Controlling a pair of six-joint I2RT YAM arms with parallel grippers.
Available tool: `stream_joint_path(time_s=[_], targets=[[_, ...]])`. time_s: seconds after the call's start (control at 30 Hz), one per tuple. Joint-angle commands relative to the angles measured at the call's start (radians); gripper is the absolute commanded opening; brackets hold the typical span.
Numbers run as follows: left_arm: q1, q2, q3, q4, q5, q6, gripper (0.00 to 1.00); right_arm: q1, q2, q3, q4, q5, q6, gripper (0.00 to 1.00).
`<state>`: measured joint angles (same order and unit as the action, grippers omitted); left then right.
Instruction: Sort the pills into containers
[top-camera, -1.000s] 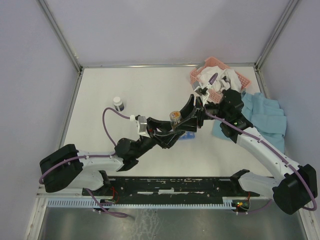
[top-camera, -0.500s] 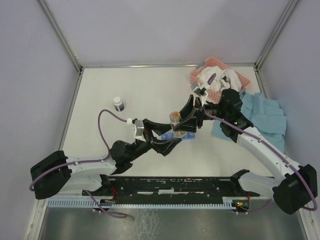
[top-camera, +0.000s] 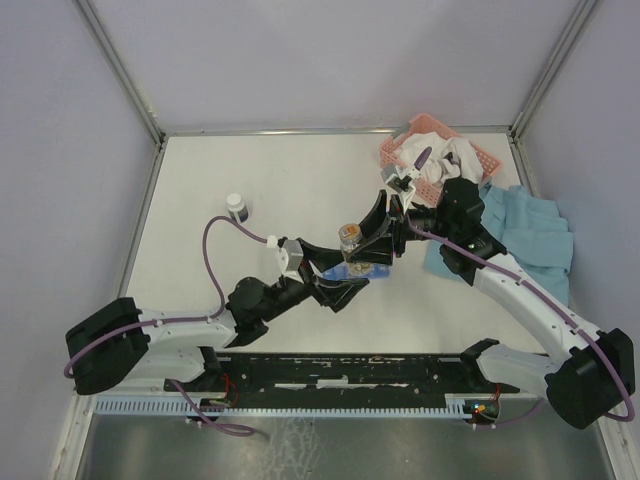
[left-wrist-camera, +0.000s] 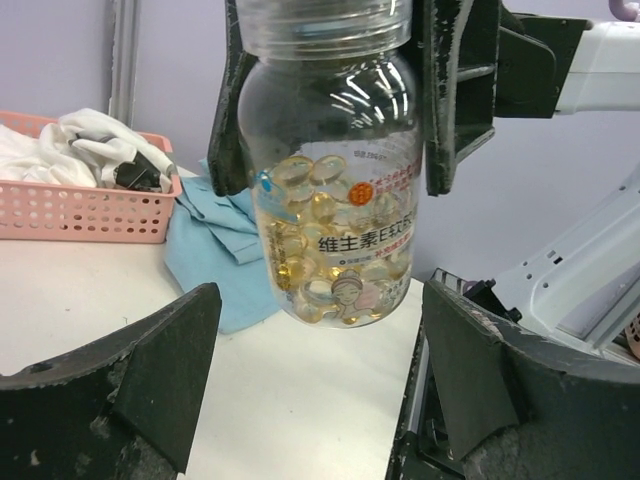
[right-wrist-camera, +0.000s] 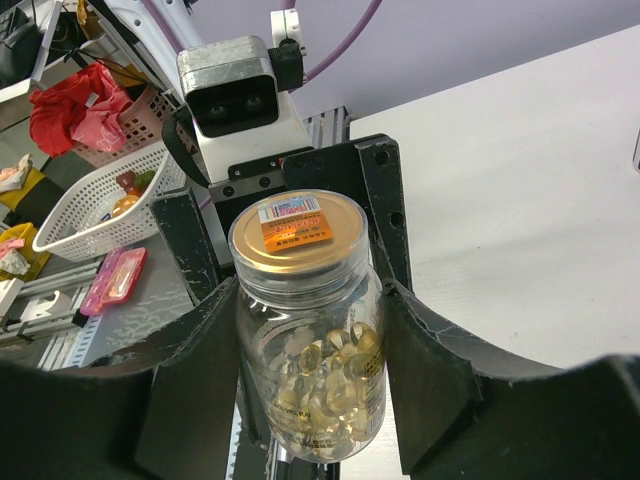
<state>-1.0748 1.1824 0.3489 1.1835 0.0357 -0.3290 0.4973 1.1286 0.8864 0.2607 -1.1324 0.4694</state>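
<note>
A clear bottle (top-camera: 349, 238) with a gold lid hangs above the table, and my right gripper (top-camera: 368, 238) is shut on its sides. Inside it lie the pills (right-wrist-camera: 330, 390), yellowish capsules filling its lower half. In the right wrist view the bottle (right-wrist-camera: 305, 340) sits between the two black fingers (right-wrist-camera: 200, 340). My left gripper (top-camera: 343, 274) is open just below and near the bottle, touching nothing. In the left wrist view the bottle (left-wrist-camera: 335, 200) hangs between and beyond the spread fingers (left-wrist-camera: 170, 360). A piece of the blue containers strip (top-camera: 372, 271) shows under the grippers.
A pink basket (top-camera: 435, 155) with white cloth stands at the back right, a blue cloth (top-camera: 530, 230) beside it. A small white-capped bottle (top-camera: 236, 207) stands at the left of the table.
My left gripper let go of the bottle, opened wide and moved down a little. The right gripper keeps the bottle in place.
</note>
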Motion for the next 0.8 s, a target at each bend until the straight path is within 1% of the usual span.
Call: stream_joint_path(time_s=[0.0,0.27,0.4,0.5,0.63,0.7,0.73,0.77], targets=[[-0.005,0.012,0.045,0.074,-0.039,-0.028,0.86,0.001,-0.006,0.043,0.037,-0.01,-0.008,0.28],[-0.004,0.009,0.054,0.107,-0.019,-0.07,0.86,0.004,-0.003,0.046,0.036,-0.016,-0.012,0.29],[-0.004,0.022,0.06,0.12,-0.021,-0.084,0.83,0.005,0.0,0.045,0.035,-0.019,-0.013,0.29],[-0.004,0.033,0.064,0.125,-0.02,-0.09,0.71,0.006,0.003,0.045,0.034,-0.02,-0.016,0.29],[-0.002,0.043,0.067,0.125,-0.015,-0.091,0.47,0.009,0.005,0.045,0.029,-0.025,-0.018,0.29],[-0.003,0.042,0.068,0.125,-0.016,-0.094,0.31,0.012,0.007,0.047,0.027,-0.026,-0.021,0.3],[-0.002,0.042,0.067,0.124,-0.015,-0.096,0.27,0.013,0.009,0.048,0.026,-0.025,-0.022,0.31],[-0.002,0.04,0.067,0.127,-0.013,-0.098,0.25,0.013,0.009,0.048,0.022,-0.026,-0.024,0.36]])
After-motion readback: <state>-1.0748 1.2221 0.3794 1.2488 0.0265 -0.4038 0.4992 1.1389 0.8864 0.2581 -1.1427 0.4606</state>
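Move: The pill jar, held upright in the right fingers, has its middle about 4 cm above the left hand point, roughly 1 cm ahead and 1 cm to the right; its base hangs just above the gap between the open left fingers. The blue pill box lies on the table about 8 cm ahead of the left hand, 3 cm to its right and some 22 cm below. From the right hand, the jar's middle is level fore and aft and sideways, about 2 cm below. Straight up by about 2 cm goes the left hand, its open fingers tipping up some 5 degrees, until they stand either side of the jar's lower body; near the top of the rise they close by about a third and pinch the jar from both sides. The right hand stays in place and keeps its grip higher on the jar. ##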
